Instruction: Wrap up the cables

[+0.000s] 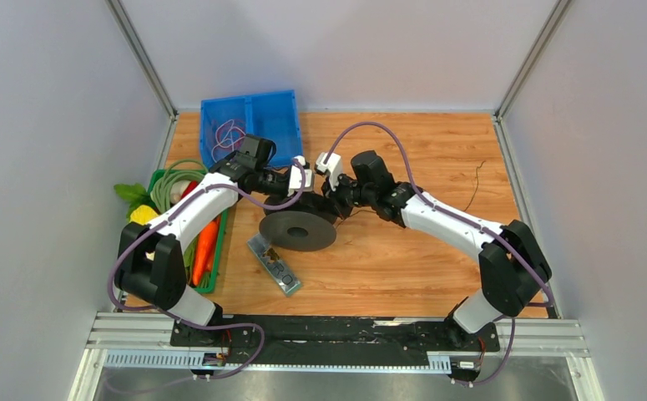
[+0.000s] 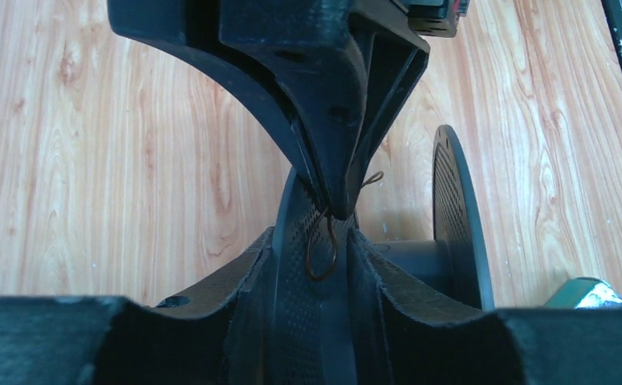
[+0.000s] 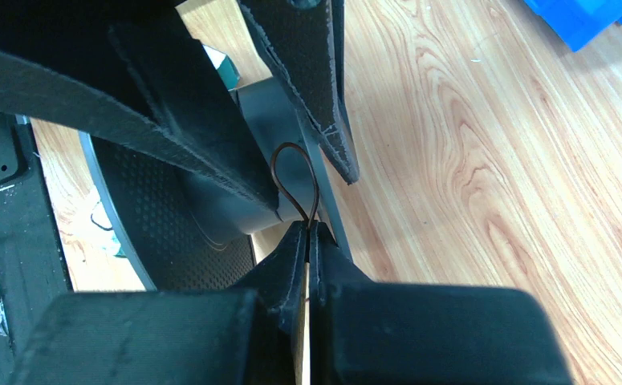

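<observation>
The cable is a very thin dark wire. A small loop of it (image 3: 294, 178) sticks out of my right gripper (image 3: 307, 228), which is shut on it. In the left wrist view that gripper (image 2: 335, 210) comes down from above with the loop (image 2: 321, 255) hanging below its tip. My left gripper (image 2: 313, 241) stands open, its fingers (image 2: 247, 277) on either side of the loop and of one flange of the black spool (image 2: 452, 216). From above, both grippers meet over the far rim of the spool (image 1: 297, 230). A loose stretch of cable (image 1: 475, 182) lies on the table to the right.
A blue bin (image 1: 261, 113) stands at the back left. A green tray (image 1: 159, 180) on the left holds a coiled green hose, a carrot and other items. A grey remote-like object (image 1: 275, 264) lies in front of the spool. Purple arm hoses arch over both arms.
</observation>
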Controlling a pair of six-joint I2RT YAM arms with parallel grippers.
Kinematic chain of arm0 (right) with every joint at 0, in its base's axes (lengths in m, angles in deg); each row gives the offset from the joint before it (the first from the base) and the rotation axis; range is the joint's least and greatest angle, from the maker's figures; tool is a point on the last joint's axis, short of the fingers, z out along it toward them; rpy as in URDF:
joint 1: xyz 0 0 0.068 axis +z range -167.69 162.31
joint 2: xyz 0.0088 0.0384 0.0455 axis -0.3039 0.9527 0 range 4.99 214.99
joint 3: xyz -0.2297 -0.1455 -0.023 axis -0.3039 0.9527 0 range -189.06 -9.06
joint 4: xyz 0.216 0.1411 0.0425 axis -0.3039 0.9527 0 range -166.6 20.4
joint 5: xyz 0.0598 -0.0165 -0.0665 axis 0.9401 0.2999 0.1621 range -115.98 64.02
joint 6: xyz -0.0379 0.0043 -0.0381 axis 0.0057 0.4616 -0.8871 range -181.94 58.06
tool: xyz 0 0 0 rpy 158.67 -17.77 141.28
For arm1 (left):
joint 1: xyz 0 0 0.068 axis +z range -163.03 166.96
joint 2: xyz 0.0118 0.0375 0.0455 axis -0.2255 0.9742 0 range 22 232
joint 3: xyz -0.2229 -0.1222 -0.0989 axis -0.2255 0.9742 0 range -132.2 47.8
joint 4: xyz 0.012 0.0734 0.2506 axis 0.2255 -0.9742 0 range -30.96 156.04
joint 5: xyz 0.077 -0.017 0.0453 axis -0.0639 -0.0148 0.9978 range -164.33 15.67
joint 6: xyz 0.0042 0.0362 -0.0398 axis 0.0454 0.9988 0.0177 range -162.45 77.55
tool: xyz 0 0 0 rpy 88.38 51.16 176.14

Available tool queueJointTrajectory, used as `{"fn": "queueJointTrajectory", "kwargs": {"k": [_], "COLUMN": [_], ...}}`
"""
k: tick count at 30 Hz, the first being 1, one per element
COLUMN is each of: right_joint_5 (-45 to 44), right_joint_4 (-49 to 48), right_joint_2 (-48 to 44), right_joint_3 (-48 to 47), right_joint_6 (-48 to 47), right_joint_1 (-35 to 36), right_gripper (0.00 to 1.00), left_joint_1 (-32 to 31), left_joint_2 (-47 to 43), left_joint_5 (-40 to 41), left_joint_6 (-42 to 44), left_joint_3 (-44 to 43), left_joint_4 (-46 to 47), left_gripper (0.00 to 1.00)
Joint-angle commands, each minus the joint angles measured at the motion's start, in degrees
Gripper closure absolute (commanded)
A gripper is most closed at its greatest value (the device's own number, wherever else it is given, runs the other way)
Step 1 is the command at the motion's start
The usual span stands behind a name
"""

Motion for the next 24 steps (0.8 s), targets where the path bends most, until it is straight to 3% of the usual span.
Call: {"fn": "queueJointTrajectory", "kwargs": {"k": [1,11,15,17,24], "right_joint_5": [-1.50,-1.41,-2.29,-2.55,-2.82], "right_joint_4": [-3.24,-3.50,-2.36,-0.96,2.47], "right_joint_2": [0.46,0.72,0.37,0.20,-2.00], "right_joint_3": [-2.50,-3.29,-3.73,-4.08,-3.29], "right_joint_6": [0.59,1.47,2.35,2.87,1.39], "right_joint_1": [-0.08,-0.08,-0.26,-1.04,-4.47], "right_gripper": [1.00,1.00,0.99,0.82,0.74], "left_joint_1": [-0.11,-0.11,-0.11,-0.02,0.50], "left_joint_2": [0.12,-0.23,-1.02,-1.81,-2.69], "left_joint_5": [-0.61,0.00,0.36,-0.08,-0.70], "left_joint_6": [5.30,4.15,4.77,4.68,-0.05], "left_joint_3": [0.10,0.09,0.45,0.54,-0.34], "left_joint_4": [-6.88,-5.83,-6.00,-5.92,-3.02], "left_gripper": [0.60,0.99,1.00,1.00,1.00]}}
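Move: The cable's looped end, still pinched by my right fingers, sits about 1 cm to the right of and just below my left hand point, and about 2 cm to the left of my right one. The spool's far flange already stands between my open left fingers; the spool's middle is some 4 cm back, 3 cm left and 8 cm below my left hand. The small parts box lies about 15 cm back and 9 cm left of my left hand, 16 cm lower. I shut my left fingers, about half open, almost in place, pinching the far flange's rim together with the cable, and keep them closed while they rise half a centimetre. Only then do I open my right fingers roughly a quarter, ending their pinch on the cable, and begin backing them off about 1 cm to the right. ##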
